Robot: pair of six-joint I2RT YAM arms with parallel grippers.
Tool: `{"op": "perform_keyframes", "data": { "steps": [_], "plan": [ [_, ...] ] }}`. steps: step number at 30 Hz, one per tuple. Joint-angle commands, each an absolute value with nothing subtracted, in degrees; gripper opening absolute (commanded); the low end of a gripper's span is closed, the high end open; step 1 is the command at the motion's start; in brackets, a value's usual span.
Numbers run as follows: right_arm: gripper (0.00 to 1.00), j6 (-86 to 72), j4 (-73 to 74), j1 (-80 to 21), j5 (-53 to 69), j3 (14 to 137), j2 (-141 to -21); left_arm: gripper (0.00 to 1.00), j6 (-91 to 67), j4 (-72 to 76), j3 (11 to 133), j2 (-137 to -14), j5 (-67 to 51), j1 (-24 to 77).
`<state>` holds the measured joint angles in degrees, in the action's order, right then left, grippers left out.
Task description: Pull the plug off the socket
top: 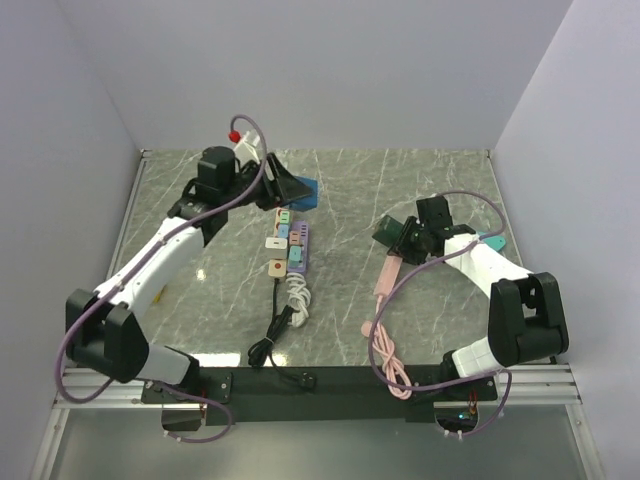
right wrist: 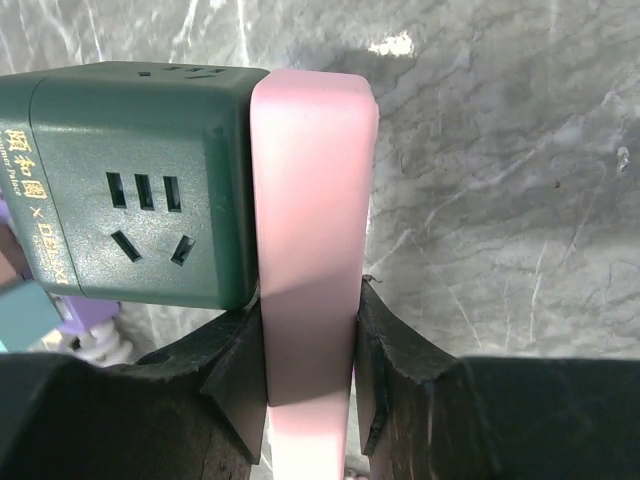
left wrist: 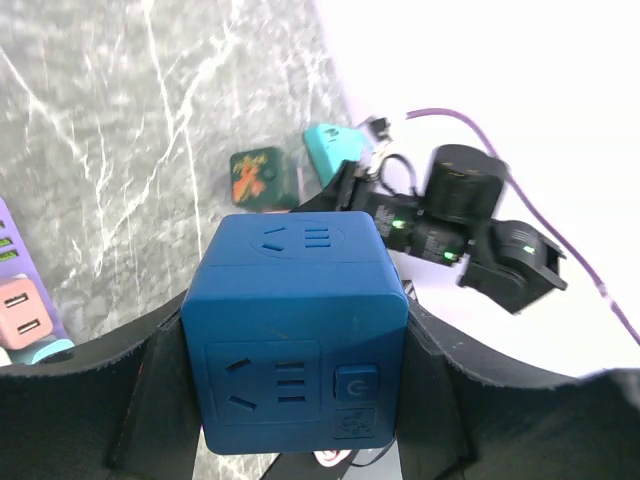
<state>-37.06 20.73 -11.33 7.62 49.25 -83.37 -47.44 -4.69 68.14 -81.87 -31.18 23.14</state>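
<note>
My right gripper (top: 400, 240) is shut on a long pink power strip, fingers (right wrist: 235, 385) on both its sides. The strip sits flush against the side of a dark green cube socket (right wrist: 140, 190), which also shows in the top view (top: 388, 232) and the left wrist view (left wrist: 258, 178). The strip's pink cable (top: 385, 285) runs toward the near edge and coils there. My left gripper (top: 288, 190) is shut on a blue cube socket (left wrist: 295, 330), which also shows in the top view (top: 304, 193), at the back of the table.
A pastel power strip (top: 288, 245) lies in the middle with a white cable (top: 297, 295) and a black cable (top: 268, 340) trailing toward the near edge. A teal object (top: 491, 243) lies by the right arm. White walls enclose the marble table (top: 400, 180).
</note>
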Motion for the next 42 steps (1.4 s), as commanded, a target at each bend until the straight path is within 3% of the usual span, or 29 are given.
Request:
{"op": "perform_keyframes", "data": {
  "steps": [1, 3, 7, 12, 23, 33, 35, 36, 38, 40, 42],
  "plan": [
    [0.00, -32.61, 19.52, -10.72, 11.76, 49.92, -79.55, 0.00, -44.30, -9.45, 71.10, -78.15, -32.36, 21.29],
    [0.00, -32.26, 19.42, -10.46, 13.26, 50.18, -78.58, 0.00, -42.38, -13.95, 71.37, -77.00, -25.95, 18.12],
    [0.00, -32.52, 20.65, -10.11, 16.25, 51.85, -75.95, 0.00, -39.73, -20.47, 67.68, -75.32, -18.91, 1.17],
    [0.00, -32.43, 20.83, -10.11, 19.50, 52.73, -72.52, 0.00, -37.54, -20.40, 61.53, -77.34, -19.69, -16.40],
    [0.00, -31.38, 22.68, -10.72, 22.59, 52.91, -71.45, 0.00, -37.79, -24.25, 60.56, -87.18, -6.68, -24.08],
    [0.00, -31.82, 21.88, -12.30, 22.85, 52.82, -72.86, 0.05, -39.11, -28.04, 59.24, -89.74, 4.74, -24.52],
    [0.00, -31.90, 21.97, -12.92, 22.68, 52.91, -73.12, 0.13, -39.37, -28.56, 59.76, -90.08, 6.06, -24.52],
    [0.00, -31.82, 22.15, -13.18, 22.50, 53.08, -73.39, 0.32, -39.46, -29.17, 60.11, -90.35, 6.85, -24.43],
    [0.00, -32.08, 21.89, -13.71, 22.41, 52.82, -73.56, 0.53, -40.08, -30.49, 60.64, -90.70, 8.69, -24.52],
    [0.00, -32.43, 21.45, -13.97, 22.24, 52.56, -73.56, 0.66, -40.34, -30.33, 60.56, -90.53, 9.05, -24.43],
    [0.00, -32.69, 21.27, -14.41, 22.24, 52.47, -73.74, 0.70, -40.60, -30.50, 60.82, -90.79, 8.79, -24.43]
  ]
}}
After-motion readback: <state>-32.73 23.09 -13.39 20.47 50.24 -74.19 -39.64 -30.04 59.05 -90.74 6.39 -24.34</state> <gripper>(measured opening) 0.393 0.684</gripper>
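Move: The spot for the blue socket block in my left hand lies about 41 cm to its left, 2 cm back and 24 cm below. The yellow cube is some 8 cm back and 40 cm left, the yellow plug 6 cm ahead and 33 cm left, both some 24 to 26 cm below. My right hand grips the pink strip, with the green block about 5 cm ahead and 4 cm left of it. I swing my left hand, still gripping the blue block, fast to the left by about 40 cm, bowing slightly forward, then sink some 22 cm to the open spot between the yellow cube and yellow plug, turning counter-clockwise until the fingers point mostly down. Meanwhile my right hand keeps its grip on the pink strip and lifts it about 6 cm, easing left and slightly back. ##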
